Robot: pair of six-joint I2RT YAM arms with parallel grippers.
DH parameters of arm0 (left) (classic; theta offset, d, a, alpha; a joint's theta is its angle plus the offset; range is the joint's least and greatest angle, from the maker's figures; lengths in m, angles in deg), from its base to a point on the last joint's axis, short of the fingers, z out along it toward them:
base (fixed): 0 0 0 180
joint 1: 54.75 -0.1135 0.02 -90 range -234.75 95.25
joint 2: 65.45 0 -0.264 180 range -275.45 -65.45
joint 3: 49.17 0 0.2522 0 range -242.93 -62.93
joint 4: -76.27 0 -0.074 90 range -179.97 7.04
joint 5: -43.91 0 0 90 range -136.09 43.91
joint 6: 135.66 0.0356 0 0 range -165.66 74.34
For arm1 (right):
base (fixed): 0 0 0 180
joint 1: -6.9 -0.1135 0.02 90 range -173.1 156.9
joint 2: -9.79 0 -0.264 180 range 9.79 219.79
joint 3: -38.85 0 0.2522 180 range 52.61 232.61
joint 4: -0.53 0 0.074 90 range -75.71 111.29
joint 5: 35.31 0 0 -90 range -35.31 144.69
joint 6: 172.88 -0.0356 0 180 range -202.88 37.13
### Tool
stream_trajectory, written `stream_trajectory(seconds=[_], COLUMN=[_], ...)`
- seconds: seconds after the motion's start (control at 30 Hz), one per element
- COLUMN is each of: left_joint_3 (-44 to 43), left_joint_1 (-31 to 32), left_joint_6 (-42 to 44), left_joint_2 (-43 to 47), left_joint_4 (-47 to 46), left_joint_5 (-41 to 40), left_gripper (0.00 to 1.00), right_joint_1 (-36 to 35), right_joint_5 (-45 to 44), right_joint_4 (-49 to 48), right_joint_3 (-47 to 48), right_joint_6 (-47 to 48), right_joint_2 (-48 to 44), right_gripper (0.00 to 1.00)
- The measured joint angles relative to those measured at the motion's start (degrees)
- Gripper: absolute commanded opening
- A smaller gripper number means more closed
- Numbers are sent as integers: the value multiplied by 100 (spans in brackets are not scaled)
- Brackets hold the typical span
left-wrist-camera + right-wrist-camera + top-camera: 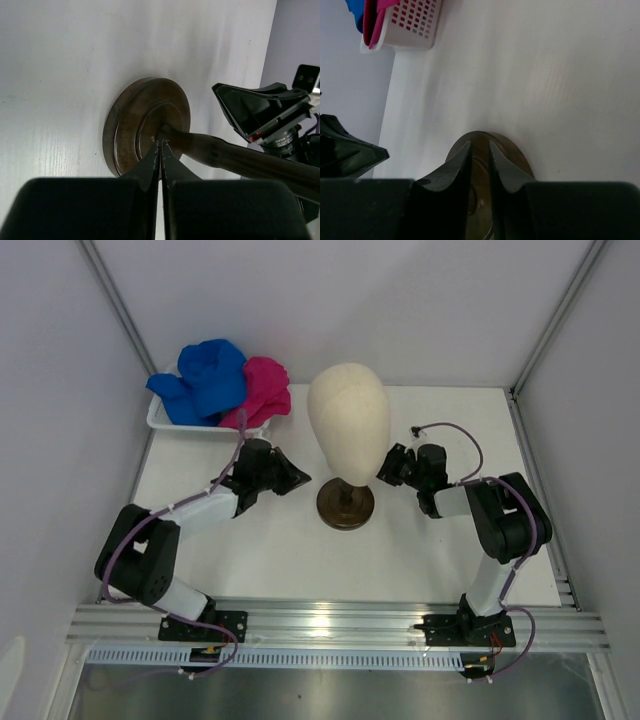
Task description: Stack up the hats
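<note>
The hats lie piled in a white basket [158, 420] at the back left: royal blue ones [208, 378] and a magenta pink one [265, 390]. In the right wrist view, pink cloth [374, 20] and a bit of blue [354, 9] show over the basket [415, 25]. My left gripper [295, 478] hangs left of the mannequin stand; its jaws [162, 143] are shut on nothing, tips pointing at the stand's foot. My right gripper [390, 465] hangs to the right of the stand, jaws [479, 145] a narrow gap apart and empty.
A cream egg-shaped mannequin head [348, 418] stands mid-table on a dark round base [346, 506], between both grippers. The base [131, 125] and its stem [235, 157] show in the left wrist view. White walls close in the table on three sides.
</note>
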Motion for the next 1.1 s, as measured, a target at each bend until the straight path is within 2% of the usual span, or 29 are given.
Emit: stream_trajectory(seconds=[0.27, 0.47, 1.1], left_joint_3=[-35, -605, -793], left_joint_1=[168, 284, 544], left_joint_6=[-260, -319, -339], left_joint_2=[-793, -1397, -1875], left_joint_4=[-525, -422, -39], left_joint_5=[-57, -55, -232], left_gripper=[1, 4, 1], right_joint_1=[-315, -457, -678], right_joint_5=[-173, -365, -511], right_joint_4=[-116, -24, 271], right_joint_3=[-70, -153, -177], right_joint_6=[-7, -9, 81], right_joint_2=[33, 101, 190], right_gripper=[24, 24, 22])
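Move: The mannequin stand's round brown base lies about 9 cm to the right of the left hand, 2 cm back and some 10 cm below it. From the right hand it is roughly 9 cm to the left, 4 cm back and 6 cm down. The white head sits on its post above the base. The pink hat in the basket is some 25 cm ahead of the left hand and 12 cm to its left, slightly lower. The stand's base is closed in on from both sides at once, beneath the head. The left hand, fingers still shut, sinks about 8 cm and goes some 4 cm right, swinging slightly forward and back again as its fingers tip down about 10 degrees. The right hand, fingers still slightly parted, moves down, back and left about 3–4 cm each way, until both sets of fingertips are at the base's rim. ##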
